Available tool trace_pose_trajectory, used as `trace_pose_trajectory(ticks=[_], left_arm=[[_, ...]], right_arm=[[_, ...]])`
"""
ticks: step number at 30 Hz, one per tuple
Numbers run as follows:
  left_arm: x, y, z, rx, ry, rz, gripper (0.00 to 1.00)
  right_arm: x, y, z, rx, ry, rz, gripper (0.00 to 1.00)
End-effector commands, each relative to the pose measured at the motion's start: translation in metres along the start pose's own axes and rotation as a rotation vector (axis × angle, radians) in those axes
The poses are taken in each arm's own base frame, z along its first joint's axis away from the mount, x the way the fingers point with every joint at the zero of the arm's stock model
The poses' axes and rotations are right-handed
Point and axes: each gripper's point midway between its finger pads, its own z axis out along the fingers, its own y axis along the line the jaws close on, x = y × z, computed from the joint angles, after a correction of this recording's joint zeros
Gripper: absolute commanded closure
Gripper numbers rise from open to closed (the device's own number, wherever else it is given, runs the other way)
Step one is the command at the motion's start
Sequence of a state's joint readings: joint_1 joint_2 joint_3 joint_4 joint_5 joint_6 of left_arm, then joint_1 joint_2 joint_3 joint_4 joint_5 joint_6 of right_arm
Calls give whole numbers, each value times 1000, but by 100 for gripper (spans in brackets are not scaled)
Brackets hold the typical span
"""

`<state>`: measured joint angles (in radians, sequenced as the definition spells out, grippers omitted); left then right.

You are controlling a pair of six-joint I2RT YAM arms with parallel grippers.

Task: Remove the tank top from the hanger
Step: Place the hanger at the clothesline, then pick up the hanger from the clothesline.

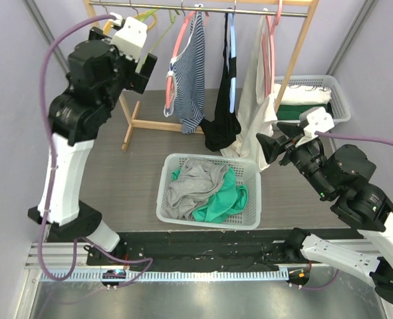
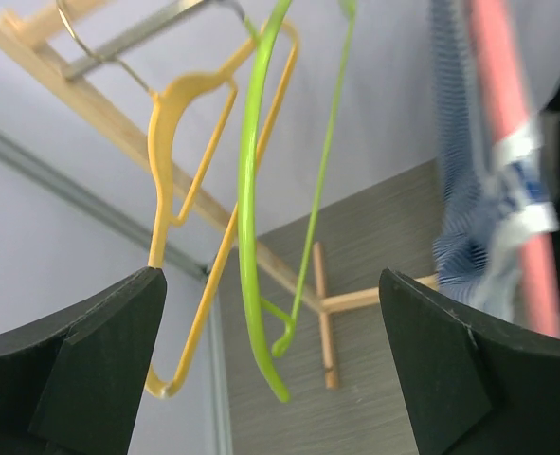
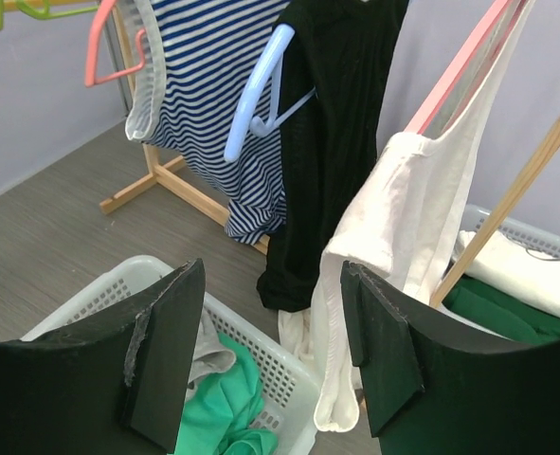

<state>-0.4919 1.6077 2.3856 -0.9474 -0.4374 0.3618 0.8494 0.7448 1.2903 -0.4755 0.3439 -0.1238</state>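
Note:
Three tank tops hang on the wooden rack [image 1: 209,5]: a striped one [image 1: 191,73] [image 3: 204,85] on a pink hanger, a black one [image 1: 223,100] [image 3: 336,114] on a blue hanger [image 3: 261,104], and a white one [image 1: 255,100] [image 3: 403,218] on another pink hanger [image 1: 270,40] [image 3: 460,66]. My left gripper [image 1: 145,72] [image 2: 268,284] is open, up at the rack's left end, facing bare yellow [image 2: 166,142] and green [image 2: 251,190] hangers and holding nothing. My right gripper [image 1: 272,139] [image 3: 272,275] is open, just short of the white top's lower hem.
A white basket [image 1: 209,222] holding grey and green clothes sits in front of the rack, below the right gripper. A second basket [image 1: 339,100] with white and green folded clothes stands at the back right. The rack's wooden feet [image 1: 133,123] rest on the table.

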Motion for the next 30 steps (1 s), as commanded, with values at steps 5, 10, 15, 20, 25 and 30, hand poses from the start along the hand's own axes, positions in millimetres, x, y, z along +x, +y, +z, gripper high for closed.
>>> trace_pose_trajectory(ticks=[5, 10, 15, 20, 25, 30], left_arm=[[-72, -24, -66, 286, -315, -157, 0], [-74, -69, -44, 403, -289, -149, 0], [-72, -95, -8, 395, -248, -164, 0], [-75, -96, 12, 328, -239, -211, 0], [-79, -90, 27, 224, -234, -260, 0], [-72, -102, 35, 237, -207, -249, 0]], right_arm=[[-11, -9, 3, 67, -20, 74, 33], [-7, -6, 1, 57, -12, 111, 35], [-5, -5, 0, 55, -1, 122, 35], [-4, -6, -4, 54, 2, 119, 35], [-2, -6, -5, 50, 9, 113, 37], [1, -7, -7, 54, 16, 109, 38]])
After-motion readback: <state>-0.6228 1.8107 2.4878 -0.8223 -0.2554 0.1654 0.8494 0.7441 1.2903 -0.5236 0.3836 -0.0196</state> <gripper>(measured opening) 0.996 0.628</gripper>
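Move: The pink hanger with the striped tank top hangs about 14 cm to the right of my left hand, some 8 cm ahead and 4 cm lower. The green hanger, already on the rod, is roughly 10 cm ahead and hardly to the left, with the yellow one about 14 cm ahead and 6 cm left. The black top hangs some 28 cm right and 10 cm ahead. From my right hand the pink hanger is about 20 cm forward, 24 cm left and a bit higher. Already free of the green hanger, my left hand keeps pulling back and up about 7 cm each way, then sweeps some 13 cm right of where it began. From there I reach forward about 10 cm and down again towards the pink hanger, wrist swung clockwise some 25 degrees before easing partly back, fingers wide open and ending just short of the hanger. ##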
